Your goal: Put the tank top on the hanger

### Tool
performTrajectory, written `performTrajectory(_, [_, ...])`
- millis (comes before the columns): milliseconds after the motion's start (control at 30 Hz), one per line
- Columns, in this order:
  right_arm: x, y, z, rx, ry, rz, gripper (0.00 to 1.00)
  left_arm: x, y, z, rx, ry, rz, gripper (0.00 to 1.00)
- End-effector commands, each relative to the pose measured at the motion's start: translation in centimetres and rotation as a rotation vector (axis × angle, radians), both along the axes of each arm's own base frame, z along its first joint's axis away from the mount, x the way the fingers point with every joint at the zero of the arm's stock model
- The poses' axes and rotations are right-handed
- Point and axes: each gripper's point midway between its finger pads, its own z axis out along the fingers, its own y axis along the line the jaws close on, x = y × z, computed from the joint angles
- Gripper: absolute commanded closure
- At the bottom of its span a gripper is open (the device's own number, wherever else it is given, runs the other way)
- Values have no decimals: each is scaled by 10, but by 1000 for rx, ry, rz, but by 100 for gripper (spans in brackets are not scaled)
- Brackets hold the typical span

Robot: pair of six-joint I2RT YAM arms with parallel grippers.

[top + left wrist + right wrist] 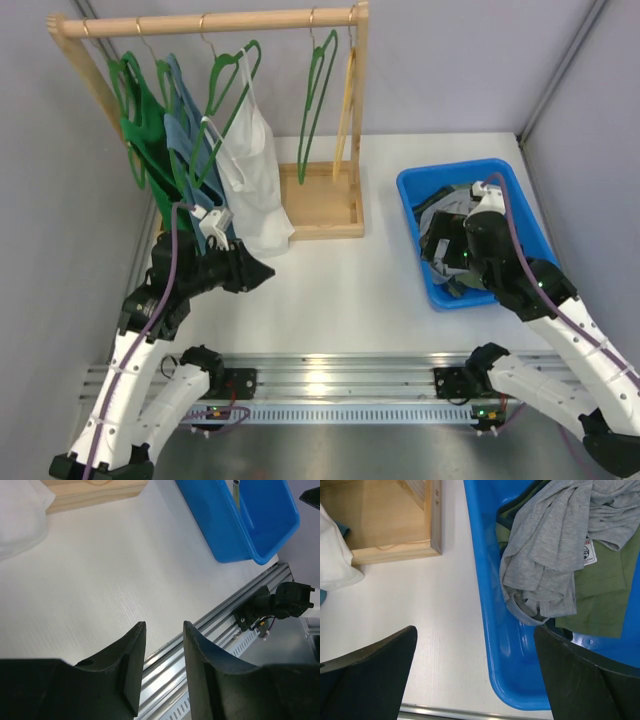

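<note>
The light grey tank top [545, 555] lies crumpled in the blue bin [485, 580], on top of an olive-green garment [600, 590]. In the top view only a bit of the tank top [440, 205] shows beside the right arm. A bare green hanger [318, 95] hangs from the wooden rail at the back. My right gripper [475, 630] is wide open and empty, over the bin's left wall, near the tank top's lower edge; it also shows in the top view [440, 255]. My left gripper [164, 625] is open and empty, high over the table left of centre [262, 272].
The wooden rack [320, 205] stands at the back left with a green garment [145, 125], a blue one [185, 140] and a white tank top [255, 180] on hangers, plus a yellow hanger [346, 110]. The blue bin [420, 185] sits right. A metal rail [210, 625] lines the near edge.
</note>
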Motion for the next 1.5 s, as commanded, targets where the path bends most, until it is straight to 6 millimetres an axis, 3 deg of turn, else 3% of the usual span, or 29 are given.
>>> performTrajectory(0, [1, 2, 11, 21, -32, 16, 0, 5, -2, 4, -14, -25, 7, 59])
performTrajectory(200, [10, 0, 10, -25, -11, 5, 0, 13, -9, -9, 4, 1, 40, 61])
performTrajectory(333, [26, -11, 2, -65, 40, -45, 0, 5, -34, -18, 65, 3, -2, 62])
performTrajectory(400, [40, -26, -9, -77, 80, -100, 0, -1, -49, -20, 78, 1, -30, 62])
performTrajectory(433, [44, -29, -13, -64, 100, -105, 0, 2, -49, -21, 89, -7, -5, 62])
performTrajectory(567, [65, -70, -41, -51, 179, -244, 0, 0, -62, -27, 85, 6, -41, 62])
performTrajectory(700, [83, -92, -67, -38, 228, -316, 0, 0, -69, -24, 73, -2, -74, 62])
performTrajectory(867, [115, -93, -91, 0, 266, -319, 2, -1, -75, -23, 68, -1, -106, 63])
performTrajectory(1067, [136, -86, -117, 20, 310, -307, 7, -2, -76, -23, 72, -9, -115, 63])
performTrajectory(1200, [139, -83, -136, 11, 352, -299, 16, -3, -75, -28, 85, 4, -115, 63])
performTrajectory(1467, [141, -77, -158, -15, 392, -269, 56, -3, -74, -32, 97, 15, -117, 64])
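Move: The grey tank top in the tray lies about 13 cm ahead of the right hand, 7 cm to its right and some 17 cm below. The olive garment lies roughly 8 cm ahead and 13 cm right, slightly lower; the blue tray's middle is 12 cm ahead and 11 cm right, at about the same depth. From the left hand, the grey tank top is around 17 cm ahead, 40 cm right and 17 cm below. Right hand descends forward-right about 22 cm, half-closing on the grey tank top; left hand shifts right, sinking. ##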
